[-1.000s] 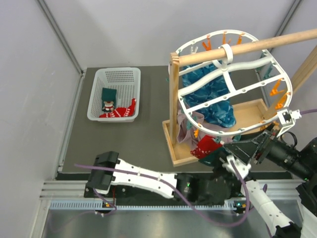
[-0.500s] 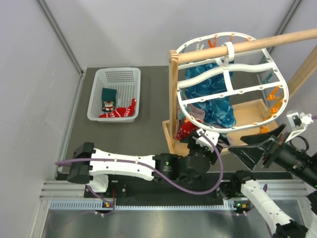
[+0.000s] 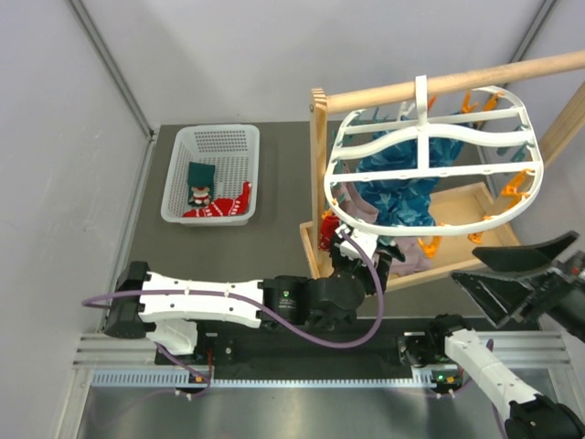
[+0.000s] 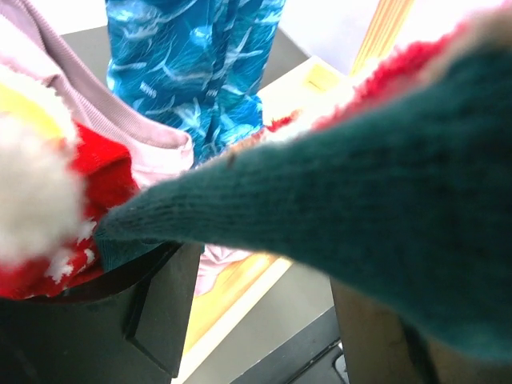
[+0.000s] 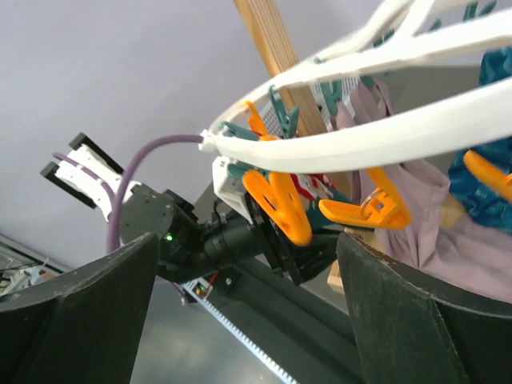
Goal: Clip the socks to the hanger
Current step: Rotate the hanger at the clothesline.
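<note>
The white hanger point(image 3: 430, 169) hangs level from the wooden rod. My left gripper point(image 3: 352, 240) reaches up under its near-left rim, where a red sock point(image 3: 327, 222) shows. In the left wrist view a dark green sock point(image 4: 360, 176) and a red-and-white sock point(image 4: 88, 184) lie across the fingertips of my left gripper point(image 4: 264, 272); its jaws stand wide apart. My right gripper point(image 3: 464, 267) hovers open, off the hanger's near-right rim. In its own view my right gripper point(image 5: 248, 248) frames the rim point(image 5: 336, 144), an orange clip point(image 5: 280, 204) and the sock point(image 5: 324, 210) behind it. More socks point(image 3: 215, 206) lie in the basket.
The white perforated basket point(image 3: 178, 174) sits far left. A wooden stand carries the rod point(image 3: 457, 82) over its tray point(image 3: 466, 197). A teal cloth point(image 3: 402, 197) and a mauve cloth point(image 5: 416, 208) hang from the hanger. A second orange clip point(image 5: 364, 212) dangles nearby.
The hanger has swung from tilted to level and turned. My left gripper has moved up and left to the near-left rim. My right gripper has drawn back to the right, away from the rim.
</note>
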You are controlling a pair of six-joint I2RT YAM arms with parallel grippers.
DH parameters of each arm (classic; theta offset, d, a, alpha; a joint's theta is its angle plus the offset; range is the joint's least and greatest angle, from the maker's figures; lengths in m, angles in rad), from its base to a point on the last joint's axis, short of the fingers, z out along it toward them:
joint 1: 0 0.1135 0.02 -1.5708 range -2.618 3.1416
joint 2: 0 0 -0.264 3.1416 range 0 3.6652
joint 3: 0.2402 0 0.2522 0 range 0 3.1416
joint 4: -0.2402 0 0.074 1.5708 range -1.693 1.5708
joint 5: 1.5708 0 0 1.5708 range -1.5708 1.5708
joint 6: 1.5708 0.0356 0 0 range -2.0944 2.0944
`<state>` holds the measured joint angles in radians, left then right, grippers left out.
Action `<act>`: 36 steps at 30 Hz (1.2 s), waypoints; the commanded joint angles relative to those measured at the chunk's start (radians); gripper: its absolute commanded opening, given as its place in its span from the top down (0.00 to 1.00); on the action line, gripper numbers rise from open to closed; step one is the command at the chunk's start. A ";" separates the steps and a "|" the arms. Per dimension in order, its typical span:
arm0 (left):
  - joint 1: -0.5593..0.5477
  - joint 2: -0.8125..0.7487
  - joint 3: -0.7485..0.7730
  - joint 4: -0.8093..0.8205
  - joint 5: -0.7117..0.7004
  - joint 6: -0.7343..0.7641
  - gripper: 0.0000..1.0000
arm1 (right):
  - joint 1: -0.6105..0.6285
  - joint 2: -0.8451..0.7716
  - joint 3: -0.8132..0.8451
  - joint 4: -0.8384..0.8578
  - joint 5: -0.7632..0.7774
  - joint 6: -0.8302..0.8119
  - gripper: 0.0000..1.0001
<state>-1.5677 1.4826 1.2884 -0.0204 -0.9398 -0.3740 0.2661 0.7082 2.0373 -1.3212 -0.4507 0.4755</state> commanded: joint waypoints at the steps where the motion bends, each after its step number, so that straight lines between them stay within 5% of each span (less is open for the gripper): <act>1: 0.012 -0.065 -0.023 -0.024 -0.004 -0.034 0.32 | 0.007 -0.025 -0.165 0.054 -0.038 0.043 0.12; 7: 0.015 -0.126 -0.081 -0.009 0.019 -0.052 0.32 | -0.010 -0.131 -0.388 0.287 -0.192 0.025 0.11; 11: 0.015 -0.143 -0.098 0.004 0.041 -0.069 0.32 | -0.123 -0.128 -0.384 0.281 -0.290 -0.095 0.11; 18: 0.015 -0.131 -0.086 0.000 0.062 -0.086 0.32 | -0.142 -0.093 -0.321 0.214 -0.144 -0.155 0.11; 27: 0.015 -0.123 -0.067 -0.018 0.120 -0.121 0.33 | -0.128 -0.067 -0.351 0.226 -0.167 -0.138 0.30; 36: 0.015 -0.257 -0.178 0.058 0.481 -0.175 0.33 | -0.117 -0.079 -0.361 0.205 -0.169 -0.123 0.34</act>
<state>-1.5581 1.3045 1.1412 -0.0521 -0.6353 -0.5152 0.1421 0.6239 1.6817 -1.1229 -0.6254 0.3550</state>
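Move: The orange clip with the metal ring, under the near right rim of the hanger, lies about 6 cm ahead of the right hand, 2 cm left and 4 cm below. A second orange clip hangs some 5 cm to the left of it, and the green sock is about 14 cm left of the right hand, 3 cm ahead and 10 cm lower. From the left hand, the ringed clip is roughly 13 cm to the right, 4 cm ahead and 10 cm higher. The ringed orange clip is what the right hand comes down to: it dips about 6 cm while going forward and left, rises back some 2 cm, then eases forward as its wide-open fingers close partway around the clip. The left hand, its open fingers still against the green sock, shifts 2 cm left, then draws back about 4 cm, turning some 15 degrees clockwise. ##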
